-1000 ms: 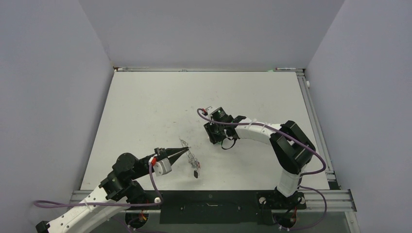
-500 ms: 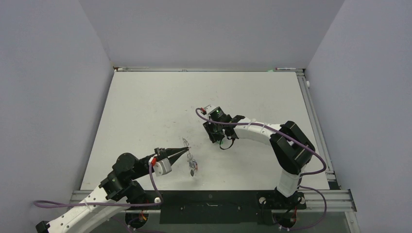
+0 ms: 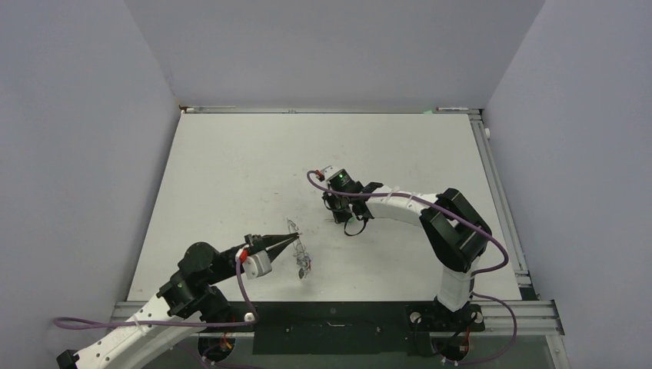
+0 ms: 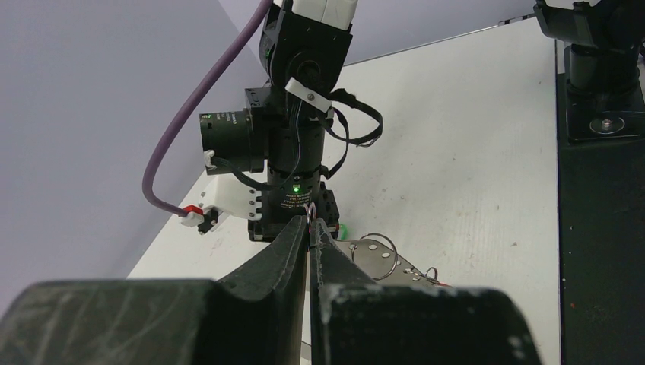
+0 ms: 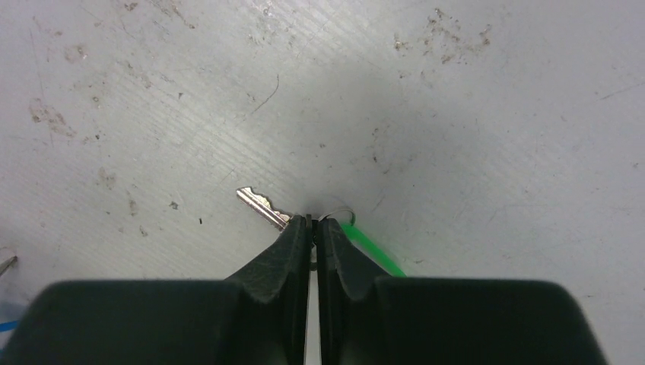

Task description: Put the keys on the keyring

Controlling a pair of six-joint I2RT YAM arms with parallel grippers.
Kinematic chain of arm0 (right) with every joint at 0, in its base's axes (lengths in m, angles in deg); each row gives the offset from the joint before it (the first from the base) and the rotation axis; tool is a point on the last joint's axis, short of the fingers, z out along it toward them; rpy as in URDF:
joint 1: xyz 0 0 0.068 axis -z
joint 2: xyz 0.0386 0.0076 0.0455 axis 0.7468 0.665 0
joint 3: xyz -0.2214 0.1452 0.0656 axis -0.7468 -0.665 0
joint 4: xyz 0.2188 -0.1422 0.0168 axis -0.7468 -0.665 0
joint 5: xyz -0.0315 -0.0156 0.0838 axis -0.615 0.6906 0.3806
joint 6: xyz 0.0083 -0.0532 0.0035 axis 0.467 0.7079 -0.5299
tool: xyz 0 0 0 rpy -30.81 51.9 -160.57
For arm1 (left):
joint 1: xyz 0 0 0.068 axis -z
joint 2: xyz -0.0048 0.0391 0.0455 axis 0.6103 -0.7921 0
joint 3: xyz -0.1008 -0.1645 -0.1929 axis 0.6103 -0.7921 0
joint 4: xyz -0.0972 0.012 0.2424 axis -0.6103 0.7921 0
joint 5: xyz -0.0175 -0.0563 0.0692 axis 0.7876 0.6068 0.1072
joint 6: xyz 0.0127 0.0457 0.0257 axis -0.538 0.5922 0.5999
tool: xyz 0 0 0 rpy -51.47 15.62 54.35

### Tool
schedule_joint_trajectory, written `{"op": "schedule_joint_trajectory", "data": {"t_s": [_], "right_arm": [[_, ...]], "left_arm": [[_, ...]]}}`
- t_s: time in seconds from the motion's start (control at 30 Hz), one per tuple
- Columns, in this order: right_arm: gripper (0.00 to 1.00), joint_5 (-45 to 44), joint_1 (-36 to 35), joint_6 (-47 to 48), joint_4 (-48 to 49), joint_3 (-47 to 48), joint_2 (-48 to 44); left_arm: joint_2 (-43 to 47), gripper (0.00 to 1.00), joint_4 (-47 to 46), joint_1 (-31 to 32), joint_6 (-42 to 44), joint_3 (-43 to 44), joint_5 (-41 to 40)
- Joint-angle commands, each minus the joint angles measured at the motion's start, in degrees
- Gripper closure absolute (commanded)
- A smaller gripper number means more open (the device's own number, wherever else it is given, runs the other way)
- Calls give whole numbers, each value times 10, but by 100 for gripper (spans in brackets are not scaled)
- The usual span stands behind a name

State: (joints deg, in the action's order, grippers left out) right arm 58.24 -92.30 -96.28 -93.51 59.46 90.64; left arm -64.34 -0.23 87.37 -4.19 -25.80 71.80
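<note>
My left gripper [image 3: 296, 237] is shut on the thin wire of the keyring [image 3: 301, 250], which hangs from its tips over the near middle of the table. In the left wrist view the wire shows between the closed tips of that gripper [image 4: 310, 222], and a small split ring [image 4: 378, 255] shows just beyond the right finger. My right gripper [image 3: 337, 217] points down at a slant to the table. It is shut [image 5: 312, 220] on a silver key [image 5: 262, 205] at its head. The key's green tag [image 5: 373, 255] sticks out to the right.
The white table [image 3: 231, 169] is scuffed and stained and has grey walls on three sides. A metal rail [image 3: 492, 177] runs along the table's right edge. The right wrist [image 4: 293, 175] stands close in front of my left fingertips.
My right gripper has closed on the key with the green tag and shifted slightly left. The left arm holds still, and the keys hanging on the keyring have swung a little.
</note>
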Motion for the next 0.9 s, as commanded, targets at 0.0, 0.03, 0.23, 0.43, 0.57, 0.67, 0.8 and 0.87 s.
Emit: {"op": "schedule_joint_trajectory", "data": {"t_s": [0.0,0.03,0.23,0.43,0.57,0.67,0.8,0.87], "right_arm": [[95,-23,-5,3,-1,10,1],[95,-24,-5,5,-2,9,-4],[95,2,-5,22,8,-6,-56],[95,69,-2,46,42,-49,-128],[95,84,-1,47,53,-70,-164],[95,95,0,46,66,-85,-198],[95,111,4,43,80,-105,-244],[95,121,9,41,86,-113,-264]], "left_arm": [[4,100,-49,-4,4,5,11],[3,100,-49,-4,4,5,11],[-1,100,-51,-4,4,5,11],[1,100,-57,-4,10,-1,5],[7,100,-60,-4,18,-7,5],[9,100,-62,-3,19,-10,5],[10,100,-62,-3,19,-9,6],[11,100,-63,-3,19,-9,6]]}}
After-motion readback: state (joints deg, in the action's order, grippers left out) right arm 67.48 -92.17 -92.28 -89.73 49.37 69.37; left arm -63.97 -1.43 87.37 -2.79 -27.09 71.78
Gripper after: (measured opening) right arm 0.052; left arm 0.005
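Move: The ring pinched at the left fingertips, where the keyring hangs, lies from the right hand about 15 cm back, 9 cm to the left and 23 cm above. The blue- and red-tagged keys hang beneath it, roughly 17 cm back, 8 cm left and 10 cm above the right hand. At the right fingertips, the green tag lies flat, some 3 cm to the right and level with them. For the waiting left hand, the ring is right at its fingertips. Keep the right fingers shut on the green-tagged key's small ring and lift it off the table, rising about 9 cm while drawing back some 4 cm towards the keyring that the left gripper still holds. Begin almost straight up and gather speed; on the way swing the fingertips up and to the left by some 15 to 20 degrees. ##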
